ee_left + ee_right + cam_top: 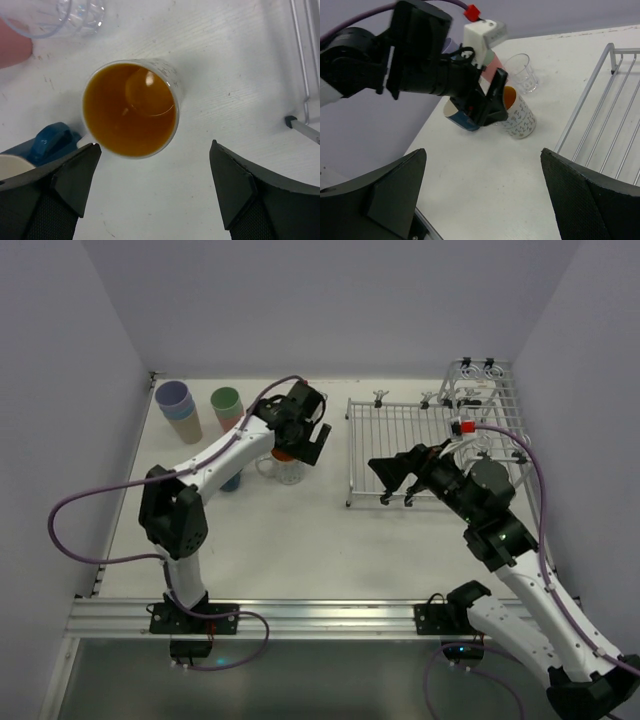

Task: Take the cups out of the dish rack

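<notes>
The white speckled orange-lined mug [130, 107] stands upright on the table, also seen in the top view [286, 468] and the right wrist view [521, 119]. My left gripper [155, 165] is open above and just beside it, holding nothing; it also shows in the top view [303, 430]. The clear glass [65, 17] and the dark-blue mug [47, 142] stand close by. The silver dish rack [400, 445] lies at the right, with no cup showing on it. My right gripper [396, 483] is open and empty over the rack's near left corner.
A stack of lavender, blue and beige tumblers [180, 410] and a green tumbler on a pink one [228, 408] stand at the back left. The rack's taller basket section [478, 390] is at the back right. Walls close in on three sides.
</notes>
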You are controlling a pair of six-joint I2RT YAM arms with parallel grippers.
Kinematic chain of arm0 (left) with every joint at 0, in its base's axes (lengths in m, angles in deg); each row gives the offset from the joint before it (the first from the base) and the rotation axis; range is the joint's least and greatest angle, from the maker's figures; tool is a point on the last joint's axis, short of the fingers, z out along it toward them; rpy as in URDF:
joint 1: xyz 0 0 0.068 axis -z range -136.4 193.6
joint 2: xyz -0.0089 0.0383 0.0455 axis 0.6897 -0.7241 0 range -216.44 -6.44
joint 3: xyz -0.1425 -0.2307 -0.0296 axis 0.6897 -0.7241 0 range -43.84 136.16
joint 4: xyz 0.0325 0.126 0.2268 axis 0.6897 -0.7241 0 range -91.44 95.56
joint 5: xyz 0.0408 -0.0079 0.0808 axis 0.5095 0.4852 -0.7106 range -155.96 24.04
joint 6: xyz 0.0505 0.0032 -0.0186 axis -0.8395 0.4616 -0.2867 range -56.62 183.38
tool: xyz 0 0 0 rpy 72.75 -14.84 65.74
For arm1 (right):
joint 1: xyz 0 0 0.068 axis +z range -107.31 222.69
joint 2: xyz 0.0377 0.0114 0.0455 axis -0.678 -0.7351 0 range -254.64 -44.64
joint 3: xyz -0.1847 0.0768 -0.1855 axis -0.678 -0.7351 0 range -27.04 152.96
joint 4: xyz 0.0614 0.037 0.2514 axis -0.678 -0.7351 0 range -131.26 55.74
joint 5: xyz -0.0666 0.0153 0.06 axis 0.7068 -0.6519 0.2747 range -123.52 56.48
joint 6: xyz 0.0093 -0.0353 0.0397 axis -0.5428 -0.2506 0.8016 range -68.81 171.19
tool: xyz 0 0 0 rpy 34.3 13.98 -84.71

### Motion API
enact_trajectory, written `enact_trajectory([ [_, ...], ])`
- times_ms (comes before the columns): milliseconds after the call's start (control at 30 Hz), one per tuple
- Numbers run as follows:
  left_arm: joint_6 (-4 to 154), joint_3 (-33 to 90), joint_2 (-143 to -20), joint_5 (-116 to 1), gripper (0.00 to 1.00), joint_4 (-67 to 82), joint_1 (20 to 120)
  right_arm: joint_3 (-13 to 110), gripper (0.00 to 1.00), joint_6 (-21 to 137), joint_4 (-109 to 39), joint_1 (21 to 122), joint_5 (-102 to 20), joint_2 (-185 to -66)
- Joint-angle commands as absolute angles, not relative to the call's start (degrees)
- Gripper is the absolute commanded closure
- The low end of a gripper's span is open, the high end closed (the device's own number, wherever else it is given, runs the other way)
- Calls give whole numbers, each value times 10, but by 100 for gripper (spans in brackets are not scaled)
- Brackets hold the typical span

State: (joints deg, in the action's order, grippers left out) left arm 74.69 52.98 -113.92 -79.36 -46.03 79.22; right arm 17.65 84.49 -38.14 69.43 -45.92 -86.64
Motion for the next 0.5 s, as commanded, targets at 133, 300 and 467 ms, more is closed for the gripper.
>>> enact_trajectory([
  [133,762,499,-964,-860,0,-369,790,223,1,822,-430,698,-412,-838],
  [300,748,410,-794,-838,0,-272,790,258,1,812,-471,697,-370,-818],
  [467,730,375,-643,-808,0,-224,790,320,1,785,-507,697,-298,-774],
])
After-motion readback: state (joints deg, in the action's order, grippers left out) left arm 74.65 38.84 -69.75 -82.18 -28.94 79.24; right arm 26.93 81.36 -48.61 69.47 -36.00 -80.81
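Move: The orange-lined mug I have just set down stands close under my open left hand, its middle about 3 cm ahead, 1 cm to the left and 9 cm below. The glass is some 11 cm beyond the mug and 5 cm left of it; the blue mug is about 14 cm left of the orange-lined one and 2 cm nearer me. The green-and-pink stack sits about 14 cm ahead and 17 cm left of my left hand. From my right hand the orange-lined mug lies roughly 15 cm ahead, 18 cm left and 27 cm down. I lift my empty left hand quickly away from the orange-lined mug, about 24 cm up, then draw it back and to the left as well while it keeps climbing. The wrist swings the fingers from steeply down to forward, some 45 degrees, and they stay wide open. My right hand, open too, eases up about 6 cm and 4 cm to the right, turning slightly clockwise. ##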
